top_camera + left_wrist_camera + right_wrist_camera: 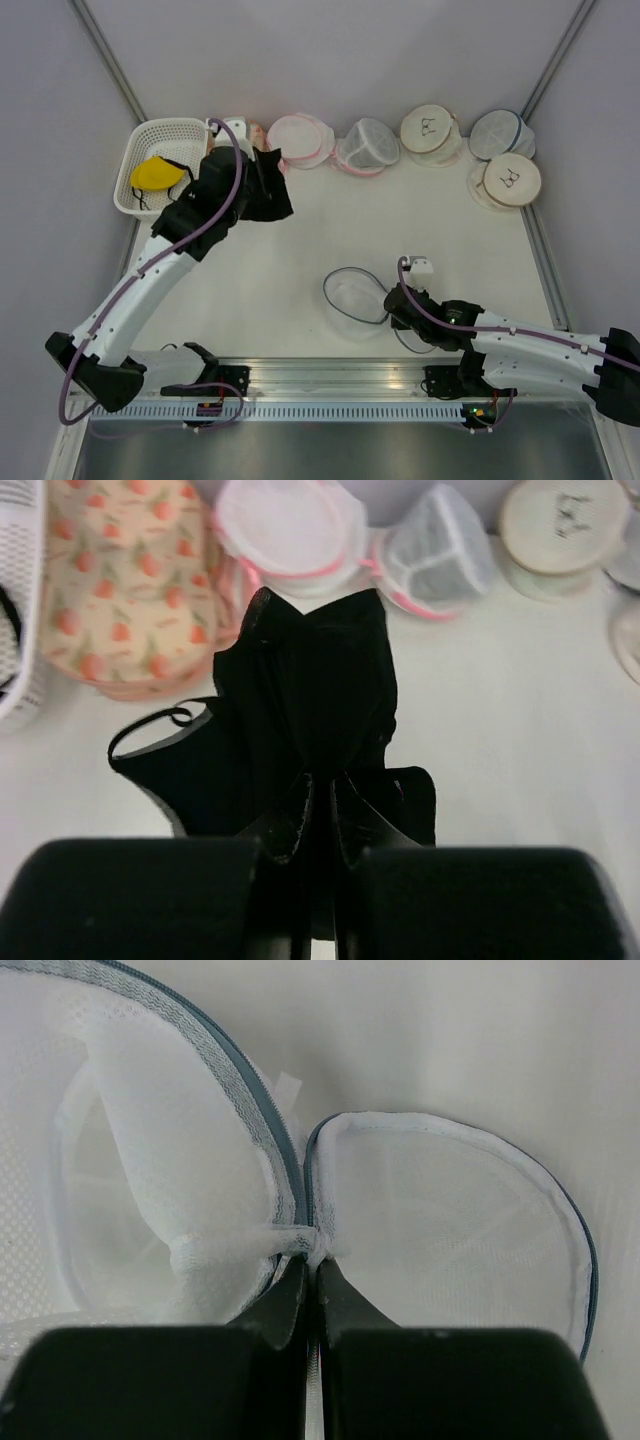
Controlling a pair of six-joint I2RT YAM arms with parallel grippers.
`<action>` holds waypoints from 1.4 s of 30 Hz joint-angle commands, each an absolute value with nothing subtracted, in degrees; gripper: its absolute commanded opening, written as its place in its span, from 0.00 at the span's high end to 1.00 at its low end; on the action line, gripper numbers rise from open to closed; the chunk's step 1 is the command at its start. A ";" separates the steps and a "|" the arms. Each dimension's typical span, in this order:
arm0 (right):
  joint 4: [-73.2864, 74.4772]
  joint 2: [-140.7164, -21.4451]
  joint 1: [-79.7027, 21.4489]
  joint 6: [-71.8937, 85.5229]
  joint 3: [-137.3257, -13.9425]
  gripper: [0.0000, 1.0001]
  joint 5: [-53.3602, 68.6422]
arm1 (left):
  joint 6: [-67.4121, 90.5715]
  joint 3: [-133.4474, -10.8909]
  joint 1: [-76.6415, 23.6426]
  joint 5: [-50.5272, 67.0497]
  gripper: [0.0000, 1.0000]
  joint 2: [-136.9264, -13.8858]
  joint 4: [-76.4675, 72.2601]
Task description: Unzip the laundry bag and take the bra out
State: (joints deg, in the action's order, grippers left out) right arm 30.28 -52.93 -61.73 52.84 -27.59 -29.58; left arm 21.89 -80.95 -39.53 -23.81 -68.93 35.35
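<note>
The laundry bag (352,296) lies unzipped on the table's near middle. In the right wrist view its white mesh body (150,1180) is on the left and its flat lid (450,1220) on the right, joined by the blue zip rim. My right gripper (312,1265) is shut on that rim at the hinge, on the bag's right side (392,302). The black bra (268,195) is outside the bag, at the back left beside the basket. My left gripper (320,798) is shut on its fabric, and the bra (310,690) hangs out ahead of the fingers with a strap looping left.
A white basket (140,140) with a yellow item (158,174) stands at the back left. A peach-patterned item (120,580) lies next to it. Pink-trimmed bags (300,140) (366,146) and round beige bags (430,130) (512,180) line the back edge.
</note>
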 commanded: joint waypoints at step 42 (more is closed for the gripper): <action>10.90 -77.26 -61.70 43.33 -33.22 0.99 -15.82 | 22.31 -120.00 13.62 -9.94 0.00 -127.55 27.07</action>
State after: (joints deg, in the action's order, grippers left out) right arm 10.31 -77.19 -61.65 43.86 -33.01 -17.74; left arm 18.87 -123.74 14.04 -13.30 -131.74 27.20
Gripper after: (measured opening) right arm 0.014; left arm 0.992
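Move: The left hand holds the black bra high. The white basket's middle is about 25 cm ahead of this hand, 37 cm left and 30 cm below; the yellow bra lies inside, some 2 cm farther left. The floral bag is 25 cm ahead and 16 cm left, the pink-rimmed bag 31 cm ahead and 1 cm right. The right hand pinches the open laundry bag, whose body sits 4 cm ahead and 8 cm left, slightly lower. Left hand swings black bra 50 cm left-forward, sinking, opens over basket; right draws held bag 8 cm left. ##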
